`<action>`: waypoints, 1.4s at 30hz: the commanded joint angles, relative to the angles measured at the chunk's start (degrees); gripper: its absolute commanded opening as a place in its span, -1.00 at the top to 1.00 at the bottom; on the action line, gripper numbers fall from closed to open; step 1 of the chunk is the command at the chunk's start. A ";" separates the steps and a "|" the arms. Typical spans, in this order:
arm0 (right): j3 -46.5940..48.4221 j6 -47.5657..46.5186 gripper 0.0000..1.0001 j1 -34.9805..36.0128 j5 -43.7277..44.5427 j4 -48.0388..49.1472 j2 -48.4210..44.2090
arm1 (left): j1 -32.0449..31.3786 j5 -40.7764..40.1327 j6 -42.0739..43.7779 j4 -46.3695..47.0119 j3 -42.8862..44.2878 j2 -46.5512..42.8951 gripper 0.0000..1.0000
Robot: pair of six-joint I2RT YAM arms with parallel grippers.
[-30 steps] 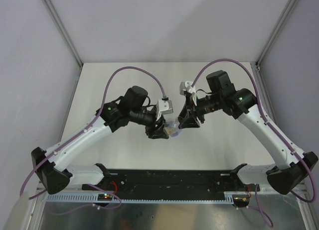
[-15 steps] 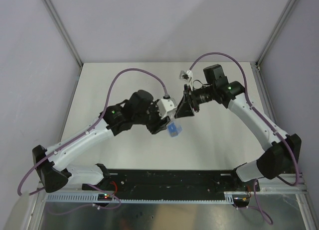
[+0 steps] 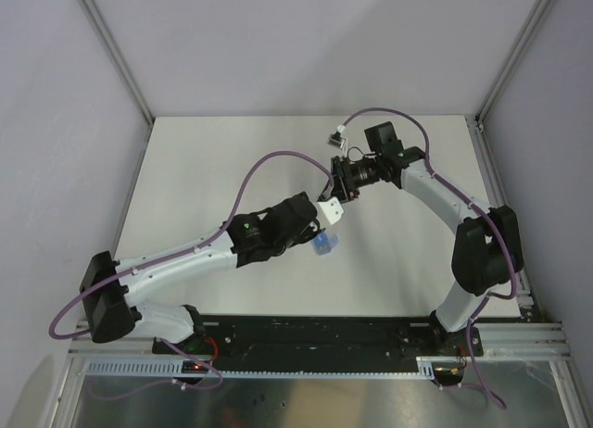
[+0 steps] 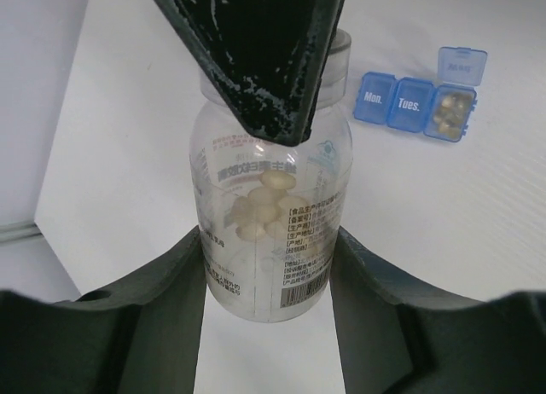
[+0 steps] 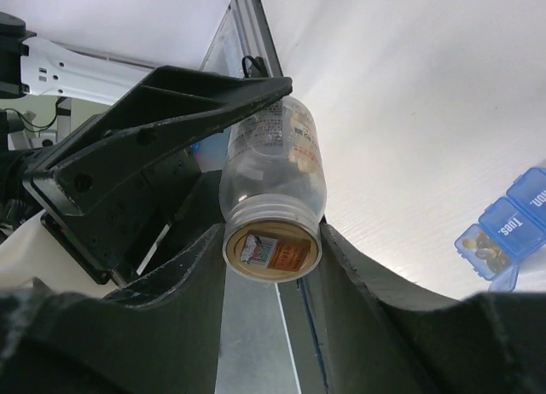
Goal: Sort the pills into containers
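A clear pill bottle (image 4: pixel 269 198) with pale pills inside hangs above the table between both grippers. My left gripper (image 4: pixel 269 240) is shut on its lower body, one finger (image 4: pixel 162 309) on each side. My right gripper (image 5: pixel 273 249) is shut on the bottle's cap end (image 5: pixel 273 240); one of its black fingers (image 4: pixel 256 53) crosses the bottle's top in the left wrist view. The containers (image 4: pixel 418 104), a blue strip of three compartments, lie on the table (image 3: pixel 323 243) near the grippers. Two lids are closed; the end lid is up, with tan pills (image 4: pixel 452 112) inside.
The white table (image 3: pixel 213 169) is bounded by grey walls and aluminium posts (image 3: pixel 111 48). Purple cables (image 3: pixel 269 164) arch over both arms. The left arm (image 3: pixel 185 257) stretches low across the near left. A black base rail (image 3: pixel 315 335) runs along the near edge.
Both grippers have moved together toward the far side with the bottle, and the containers now show more clearly. The left arm has stretched out and the right arm has folded back.
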 commanded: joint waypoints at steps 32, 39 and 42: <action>0.72 -40.91 -0.71 6.38 16.58 -17.37 -29.51 | 15.27 68.75 0.79 -9.89 6.06 -9.39 1.00; 4.33 -43.16 -0.65 10.45 16.88 -20.98 -27.94 | 15.25 70.95 0.47 -10.93 7.45 -7.29 1.00; 4.34 -43.42 -0.61 11.50 15.87 -21.52 -27.43 | 15.27 71.11 0.30 -11.10 7.85 -6.70 1.00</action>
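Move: The right fingers are closed on the bottle cap, which sits right at their hand point. The left gripper holds the bottle by its body, with the cap roughly 5 cm to its right, 2 cm ahead and 3 cm above. The pill box lies on the table about 8 cm back of the right hand, 1 cm to its left and 17 cm below, and about 6 cm back and 5 cm to the right of the left hand, 14 cm below. Open the right fingers wide to let go of the cap and back off up and to the right about 10 cm, then swing the hand back towards the base, easing left again, rolling the wrist some 55 degrees so the open fingers face the cap. Keep the left grip on the bottle and carry it back about 11 cm and up 5 cm, drifting right, turning it some 55 degrees about its long axis. ##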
